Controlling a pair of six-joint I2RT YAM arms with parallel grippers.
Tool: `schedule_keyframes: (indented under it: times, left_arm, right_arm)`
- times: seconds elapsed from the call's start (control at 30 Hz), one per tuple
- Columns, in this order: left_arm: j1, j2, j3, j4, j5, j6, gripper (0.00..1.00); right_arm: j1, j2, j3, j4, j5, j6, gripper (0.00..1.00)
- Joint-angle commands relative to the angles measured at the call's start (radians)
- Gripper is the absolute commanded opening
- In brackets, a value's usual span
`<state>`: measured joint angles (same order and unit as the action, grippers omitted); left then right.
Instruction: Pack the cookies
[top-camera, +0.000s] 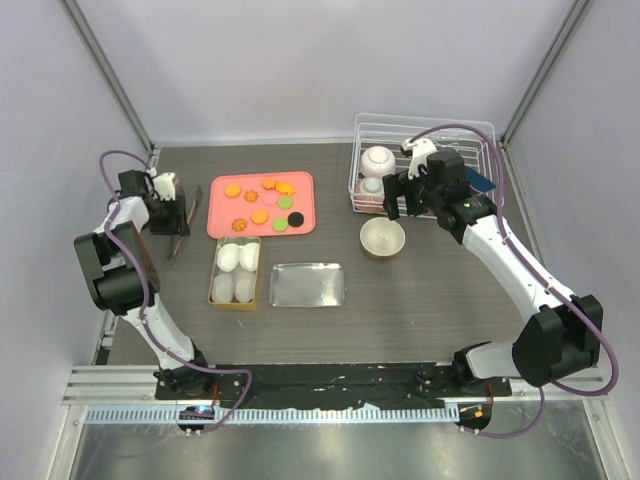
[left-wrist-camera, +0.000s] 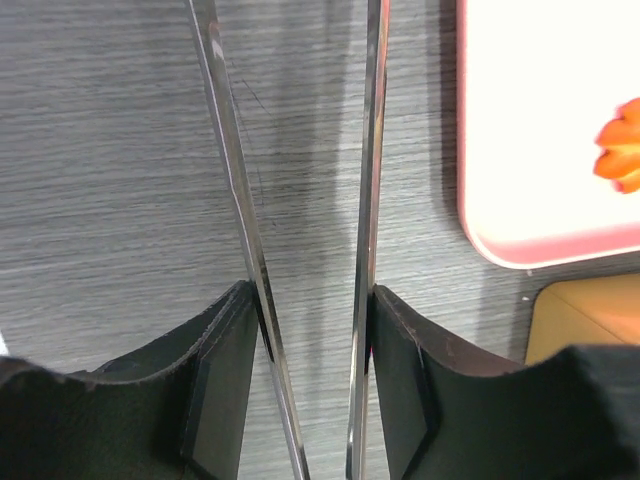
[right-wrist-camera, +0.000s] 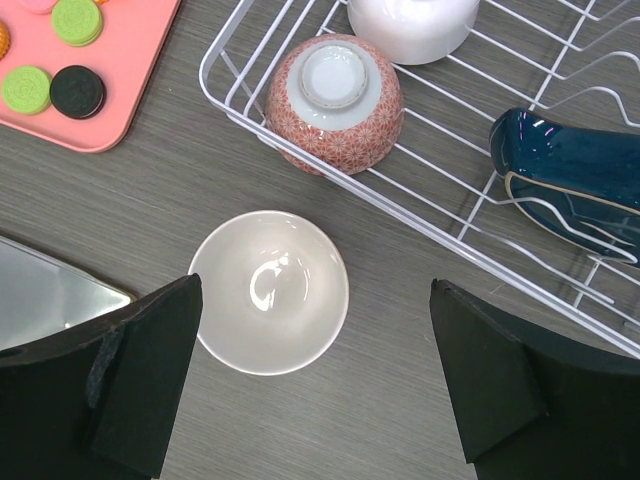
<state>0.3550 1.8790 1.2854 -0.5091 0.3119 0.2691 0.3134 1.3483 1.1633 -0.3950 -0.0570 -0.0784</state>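
Note:
The cookies (top-camera: 262, 203), mostly orange with a few green, pink and one black, lie on a pink tray (top-camera: 222, 222). Beside the tray's left edge my left gripper (top-camera: 172, 218) is half open around metal tongs (top-camera: 188, 215). In the left wrist view the tongs' two arms (left-wrist-camera: 372, 150) run between the pads (left-wrist-camera: 400, 350), each pad pressed against one arm. An orange cookie (left-wrist-camera: 622, 145) shows on the tray (left-wrist-camera: 530, 130). My right gripper (right-wrist-camera: 315, 370) hangs open over a white bowl (right-wrist-camera: 268, 292), holding nothing. Green (right-wrist-camera: 77, 20) and black (right-wrist-camera: 77, 91) cookies show at the upper left there.
A yellow box (top-camera: 236, 270) with white paper cups sits below the tray, and a shallow metal tin (top-camera: 309, 285) lies to its right. A white wire rack (top-camera: 425, 130) at the back right holds an upturned red bowl (right-wrist-camera: 334, 103) and a dark blue dish (right-wrist-camera: 565, 170).

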Motion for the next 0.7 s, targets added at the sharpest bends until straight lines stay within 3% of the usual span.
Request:
schedule_keyframes:
  times: [0.0,0.67]
  left_arm:
    - [0.002,-0.104,0.006,0.003,0.046,-0.027,0.51]
    - [-0.004,-0.251,0.048,-0.045,0.059,-0.067,0.54]
  right_arm:
    - [0.009,-0.002,0.044,0.012,0.011,-0.015,1.0]
    - [0.019,0.008,0.045,0.01,0.019,-0.018,1.0]
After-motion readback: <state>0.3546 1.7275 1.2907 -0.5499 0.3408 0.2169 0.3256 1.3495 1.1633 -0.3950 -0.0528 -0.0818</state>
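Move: Low over the table's left side, the left hand already grips the metal tongs. From it the cookies' pink tray is centred about 9 cm ahead and 20 cm to the right, some 3 cm lower, and its nearest flower cookie 4 cm ahead and 14 cm right. The white-filled box lies roughly 9 cm back and 14 cm right. From the right hand the tray is about 36 cm left, 12 cm ahead and 20 cm below. Raising the tongs about 6 cm nearly straight up from the table beside the tray, the left hand climbs quickly at first, almost pauses, then rises again, ending barely to the right of where it began. Its fingers keep their half-open hold on the tongs' two arms, and the wrist tips up some 5 degrees. ##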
